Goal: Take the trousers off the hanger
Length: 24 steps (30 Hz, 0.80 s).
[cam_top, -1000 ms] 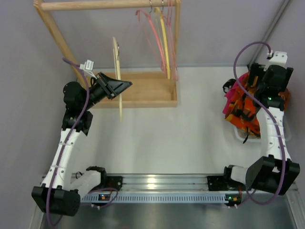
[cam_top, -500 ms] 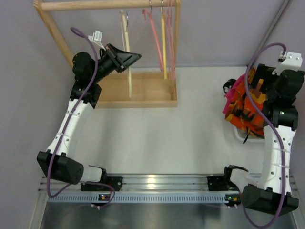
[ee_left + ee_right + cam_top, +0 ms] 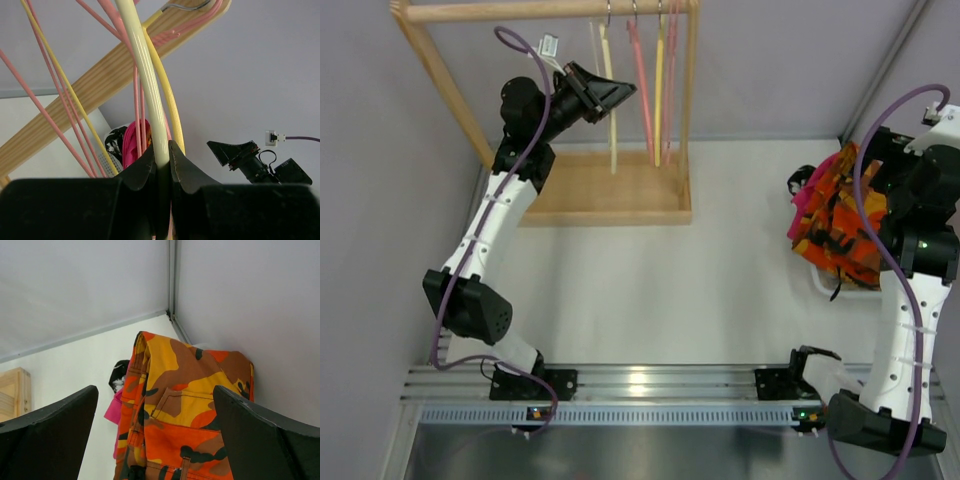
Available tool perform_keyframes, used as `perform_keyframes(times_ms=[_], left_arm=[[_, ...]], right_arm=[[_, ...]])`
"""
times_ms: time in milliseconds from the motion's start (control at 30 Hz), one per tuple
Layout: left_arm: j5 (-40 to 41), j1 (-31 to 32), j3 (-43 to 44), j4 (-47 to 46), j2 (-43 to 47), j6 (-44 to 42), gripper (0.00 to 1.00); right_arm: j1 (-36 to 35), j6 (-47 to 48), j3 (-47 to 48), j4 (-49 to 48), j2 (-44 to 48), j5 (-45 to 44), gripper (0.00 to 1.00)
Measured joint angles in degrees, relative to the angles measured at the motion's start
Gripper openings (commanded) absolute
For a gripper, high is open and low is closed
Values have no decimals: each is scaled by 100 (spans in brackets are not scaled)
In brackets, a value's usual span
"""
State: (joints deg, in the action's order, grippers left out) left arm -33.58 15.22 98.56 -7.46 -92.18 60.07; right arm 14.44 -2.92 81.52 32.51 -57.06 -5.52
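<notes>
The orange camouflage trousers [image 3: 840,222] lie in a heap at the right edge of the table, on top of other clothes; they fill the lower middle of the right wrist view [image 3: 190,415]. My right gripper [image 3: 160,440] is open and empty, raised above the trousers. The cream hanger [image 3: 608,95] hangs bare at the wooden rail [image 3: 540,10], its hook at the rail. My left gripper [image 3: 625,92] is shut on the hanger's arm [image 3: 150,90], high beside the rail.
Pink hangers [image 3: 642,85] and a brighter yellow hanger [image 3: 660,85] hang just right of the cream one. The wooden rack's base tray [image 3: 610,190] sits below. A magenta-pink cloth [image 3: 804,205] and a black item [image 3: 803,178] lie under the trousers.
My left arm has carried the cream hanger up and to the right, to the rail beside the other hangers. My right gripper has risen above the trousers.
</notes>
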Motion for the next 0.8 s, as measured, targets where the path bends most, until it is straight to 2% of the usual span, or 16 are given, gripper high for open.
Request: perform_keyframes(times_ms=[733,800], left_arm=[[157,20,708,-72,-848,-46,0],[160,20,723,-81,-916,-44,4]], right_arm=[[0,-120,-208,50,120,68,99],[0,-120,-251,55,146,79,99]])
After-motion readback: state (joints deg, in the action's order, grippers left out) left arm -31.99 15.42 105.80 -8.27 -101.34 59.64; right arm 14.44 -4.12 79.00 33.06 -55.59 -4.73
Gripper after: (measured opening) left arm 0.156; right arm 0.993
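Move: The rail spot for the empty cream hanger, which my left hand already holds, lies about 15 cm ahead of that hand and 10 cm above it, with no real sideways offset. The nearer pink hanger hangs some 15 cm ahead and 5 cm to the right, about level with my hand; the yellow one is equally far ahead, 10 cm to the right. From my right hand, that spot is roughly 26 cm ahead, 58 cm left and 17 cm higher. Keeping the cream hanger pinched in its nearly shut fingers, my left hand eases forward about 5 cm, edging slightly right, to bring the hook to the rail beside the nearer pink hanger. It sinks 1.5 cm along the way, mostly near the end, and the wrist hardly turns. ##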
